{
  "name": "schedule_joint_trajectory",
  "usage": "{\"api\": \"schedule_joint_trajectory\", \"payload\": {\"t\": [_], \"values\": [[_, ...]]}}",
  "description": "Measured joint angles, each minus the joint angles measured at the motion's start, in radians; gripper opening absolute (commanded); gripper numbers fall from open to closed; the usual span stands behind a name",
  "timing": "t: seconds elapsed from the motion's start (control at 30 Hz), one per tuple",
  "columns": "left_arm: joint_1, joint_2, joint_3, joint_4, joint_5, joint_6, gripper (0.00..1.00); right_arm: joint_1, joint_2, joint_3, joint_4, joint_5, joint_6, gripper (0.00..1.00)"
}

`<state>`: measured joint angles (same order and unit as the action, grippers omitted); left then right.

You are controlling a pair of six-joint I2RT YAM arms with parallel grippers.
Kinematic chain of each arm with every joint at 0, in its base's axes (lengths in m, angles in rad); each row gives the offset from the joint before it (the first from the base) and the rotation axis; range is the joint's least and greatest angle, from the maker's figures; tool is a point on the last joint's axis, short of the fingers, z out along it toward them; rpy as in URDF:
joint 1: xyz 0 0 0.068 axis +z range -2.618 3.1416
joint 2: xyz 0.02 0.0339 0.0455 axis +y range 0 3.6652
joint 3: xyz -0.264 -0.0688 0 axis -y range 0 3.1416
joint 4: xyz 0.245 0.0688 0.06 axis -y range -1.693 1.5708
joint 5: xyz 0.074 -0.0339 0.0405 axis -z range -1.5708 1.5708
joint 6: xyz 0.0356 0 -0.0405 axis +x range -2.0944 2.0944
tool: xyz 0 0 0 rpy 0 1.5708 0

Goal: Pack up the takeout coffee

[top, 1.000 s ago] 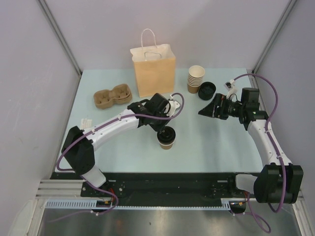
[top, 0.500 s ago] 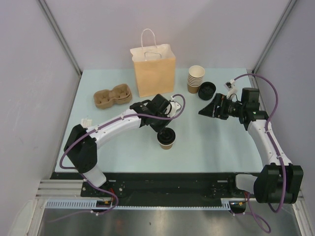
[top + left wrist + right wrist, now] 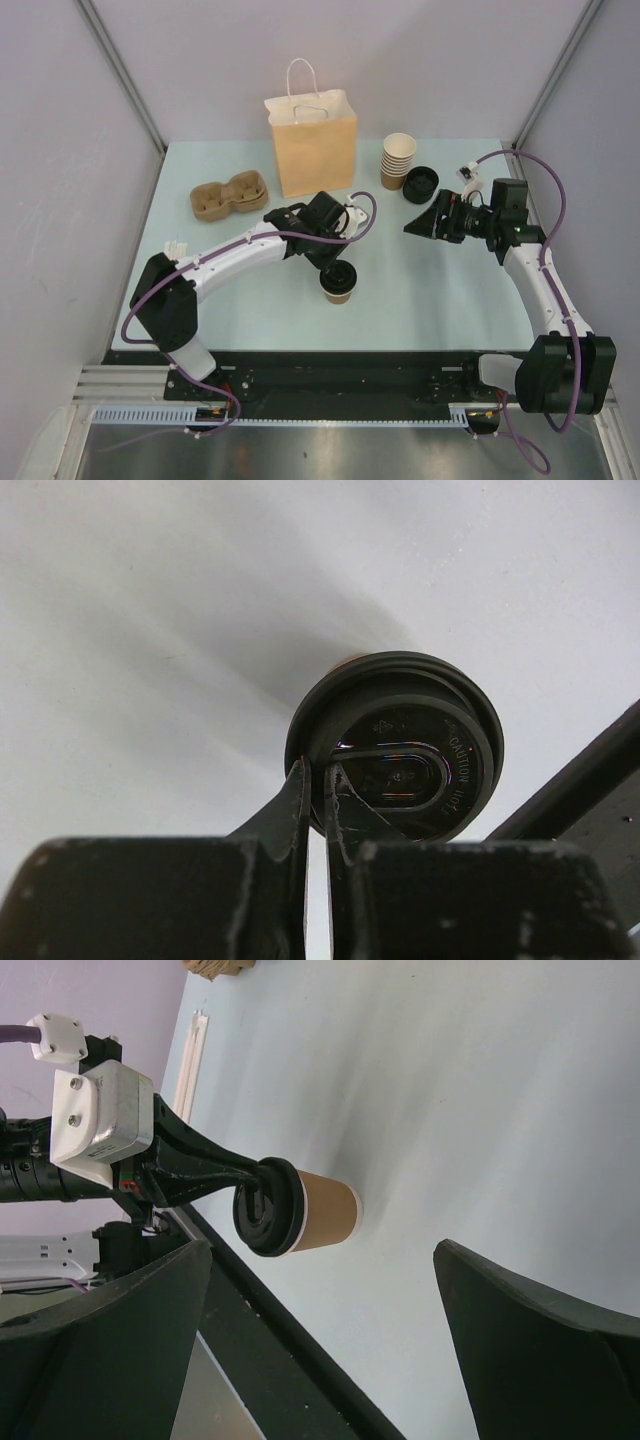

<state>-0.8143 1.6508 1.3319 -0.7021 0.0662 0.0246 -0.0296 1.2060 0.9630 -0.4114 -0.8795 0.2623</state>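
The takeout coffee [image 3: 340, 288], a small brown paper cup with a black lid, stands upright on the table in front of the paper bag [image 3: 312, 145]. My left gripper [image 3: 336, 268] reaches down onto it from the upper left. In the left wrist view its fingertips [image 3: 300, 780] rest on top of the lid [image 3: 430, 730], inside its rim, and the left gripper [image 3: 318, 772] shows only a thin slit between the jaws. The right wrist view shows the cup [image 3: 330, 1210] with those fingers on its lid. My right gripper [image 3: 418, 224] hovers wide open to the right, apart from the cup, holding nothing [image 3: 322, 1260].
A stack of lidless tan cups [image 3: 397, 160] and loose black lids [image 3: 420, 184] sit right of the bag. A cardboard cup carrier [image 3: 228, 194] lies at the left. A small white packet [image 3: 176, 247] lies near the left edge. Grey walls enclose the table.
The left arm's lower links have shifted a little and its gripper has settled slightly lower onto the lid. Cup and right arm have not moved.
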Motion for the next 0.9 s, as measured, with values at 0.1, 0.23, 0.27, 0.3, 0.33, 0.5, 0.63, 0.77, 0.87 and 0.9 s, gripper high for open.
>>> {"api": "schedule_joint_trajectory", "payload": {"t": [0.1,0.23,0.27,0.3,0.33,0.5,0.63,0.77,0.87,0.9], "values": [[0.000,0.000,0.000,0.000,0.005,0.000,0.09,-0.001,0.000,0.000,0.000,0.000,0.000,1.00],[0.000,0.000,0.000,-0.002,0.011,0.000,0.11,-0.001,0.000,0.000,0.000,0.000,0.000,1.00],[0.000,0.000,0.000,-0.002,0.012,0.000,0.12,-0.001,0.000,0.000,0.000,0.000,0.000,1.00],[0.000,0.000,0.000,-0.003,0.013,0.000,0.13,-0.001,0.000,0.000,0.000,0.000,0.000,1.00],[0.000,0.000,0.000,-0.004,0.014,0.000,0.17,-0.001,0.000,0.000,0.000,0.000,0.000,1.00],[0.000,0.000,0.000,-0.004,0.015,-0.001,0.30,-0.001,0.000,0.000,0.001,0.000,0.000,1.00],[0.000,0.000,0.000,-0.005,0.016,-0.002,0.36,-0.001,0.000,0.000,0.002,0.000,0.000,1.00],[0.000,0.000,0.008,-0.020,0.011,0.000,0.46,-0.001,0.000,0.000,0.003,-0.001,0.000,1.00],[0.008,-0.001,0.053,-0.054,0.003,0.002,0.57,-0.001,0.000,0.000,0.005,-0.001,0.000,1.00],[0.014,-0.005,0.075,-0.062,0.005,0.006,0.72,-0.001,0.000,0.000,0.005,-0.001,0.000,1.00]]}}
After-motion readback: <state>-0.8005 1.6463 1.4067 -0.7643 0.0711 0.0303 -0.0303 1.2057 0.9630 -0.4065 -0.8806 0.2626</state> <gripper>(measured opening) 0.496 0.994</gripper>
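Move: The lidded coffee cup stands right under my left fingertips: its middle is about 3 cm to my left hand's right, 2 cm back and some 6 cm below, with my nearly shut tips still on the near-left part of the black lid. From that hand the paper bag is about 30 cm ahead and 3 cm left; the cup stack 30 cm ahead, 19 cm right. From my right hand, the lidded cup is 18 cm left, 6 cm back and 16 cm lower. I keep my left hand in place at the lid's left side while I spread its nearly closed fingers to about half open. Only at the end do I lift it, about 2 cm up and a touch forward, so the tips come free of the black lid; the wrist hardly turns. ##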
